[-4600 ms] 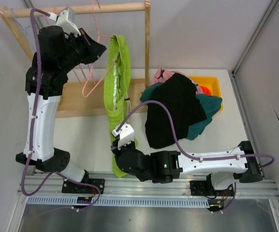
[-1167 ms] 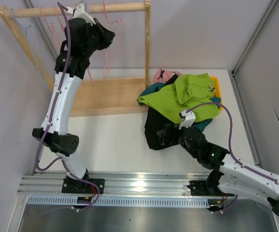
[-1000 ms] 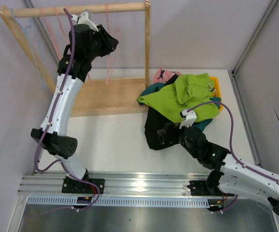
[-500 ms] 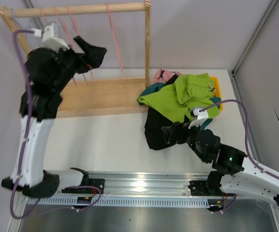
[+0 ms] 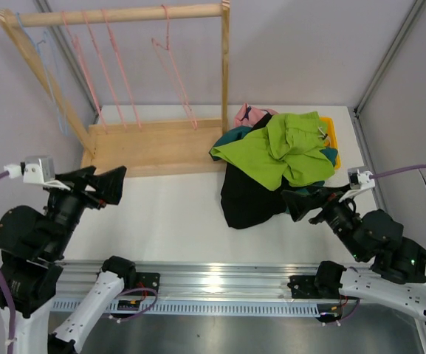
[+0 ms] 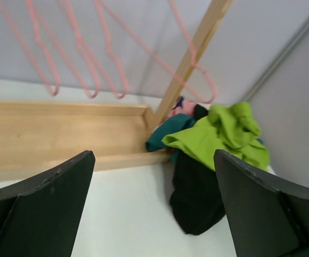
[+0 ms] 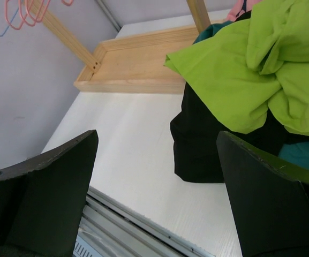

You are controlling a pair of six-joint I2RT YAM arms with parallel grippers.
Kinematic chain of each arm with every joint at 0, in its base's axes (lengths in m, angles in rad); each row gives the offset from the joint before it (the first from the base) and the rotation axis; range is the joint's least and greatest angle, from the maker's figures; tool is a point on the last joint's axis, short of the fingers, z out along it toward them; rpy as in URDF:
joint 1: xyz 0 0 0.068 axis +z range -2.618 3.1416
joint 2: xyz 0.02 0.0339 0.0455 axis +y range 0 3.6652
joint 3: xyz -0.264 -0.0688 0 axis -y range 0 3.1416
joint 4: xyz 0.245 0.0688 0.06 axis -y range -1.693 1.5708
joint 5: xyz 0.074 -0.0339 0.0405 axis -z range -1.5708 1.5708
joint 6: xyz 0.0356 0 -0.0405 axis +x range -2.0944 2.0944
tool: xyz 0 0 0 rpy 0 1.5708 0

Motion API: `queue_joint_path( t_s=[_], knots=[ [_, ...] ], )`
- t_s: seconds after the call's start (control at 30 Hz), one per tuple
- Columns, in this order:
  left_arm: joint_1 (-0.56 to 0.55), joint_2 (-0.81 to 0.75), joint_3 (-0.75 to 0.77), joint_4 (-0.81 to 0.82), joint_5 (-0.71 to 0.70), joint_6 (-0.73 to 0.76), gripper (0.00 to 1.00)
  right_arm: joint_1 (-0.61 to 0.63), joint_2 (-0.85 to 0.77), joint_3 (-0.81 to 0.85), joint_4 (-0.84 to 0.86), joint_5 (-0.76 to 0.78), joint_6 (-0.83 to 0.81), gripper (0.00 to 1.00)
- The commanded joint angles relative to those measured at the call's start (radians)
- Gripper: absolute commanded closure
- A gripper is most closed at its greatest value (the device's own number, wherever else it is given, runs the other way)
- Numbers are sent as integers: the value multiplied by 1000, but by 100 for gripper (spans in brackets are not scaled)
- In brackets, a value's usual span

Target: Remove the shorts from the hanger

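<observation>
The shorts lie heaped at the table's right. A lime green pair [image 5: 283, 151] [image 6: 224, 134] [image 7: 250, 80] is on top, over a black pair [image 5: 249, 199] [image 6: 197, 198] [image 7: 202, 150], a teal pair [image 5: 231, 139] [image 7: 304, 152] and a pink pair [image 5: 244, 114]. Several pink hangers [image 5: 117, 74] [image 6: 106, 64] hang bare on the wooden rail. My left gripper [image 5: 117, 184] [image 6: 154, 214] is open and empty, high at the near left. Beside the heap's near right edge, my right gripper [image 5: 301, 206] [image 7: 154, 203] is open and empty.
The wooden rack's base tray [image 5: 153, 147] [image 7: 138, 64] lies at the back left, its right post [image 5: 225, 66] next to the heap. A yellow bin [image 5: 329, 129] shows under the shorts. A blue hanger [image 5: 50, 96] hangs at the rail's left end. The metal mounting rail [image 5: 220, 280] runs along the near edge.
The lime green shorts went from the hanger onto the heap. My left gripper let go near the rail and dropped to the near left. My right arm drew back to the right.
</observation>
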Motion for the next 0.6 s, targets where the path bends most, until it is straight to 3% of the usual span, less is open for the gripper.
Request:
queue_joint_path(
  t_s=[0.0, 0.4, 0.57],
  knots=[
    [-4, -86, -92, -96, -125, 38, 1, 7, -34, 31, -78, 11, -30, 1],
    [-5, -340, -399, -33, -169, 39, 1, 5, -278, -12, -155, 126, -76, 1],
    [-5, -471, -469, 46, -186, 39, 1, 5, -289, -27, -181, 158, -52, 1]
  ],
)
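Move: The green shorts lie on top of the pile, about 33 cm ahead of my right hand, 3 cm to its right and 28 cm below it. The black shorts stick out at the front, some 17 cm ahead and 4 cm left. The yellow bin is mostly hidden, about 36 cm ahead and 6 cm right. From my left hand, the green shorts are about 33 cm ahead, 42 cm right and 37 cm lower; the rack's wooden base is 33 cm ahead and 7 cm right. With both grippers empty and wide open, I keep withdrawing. I sink my left hand about 13 cm in front of the rack, sliding it a little left and turning it some 10 degrees counter-clockwise. I take my right hand about 8 cm to the right at nearly the same height, away from the black shorts, turning slightly clockwise. I touch nothing. ##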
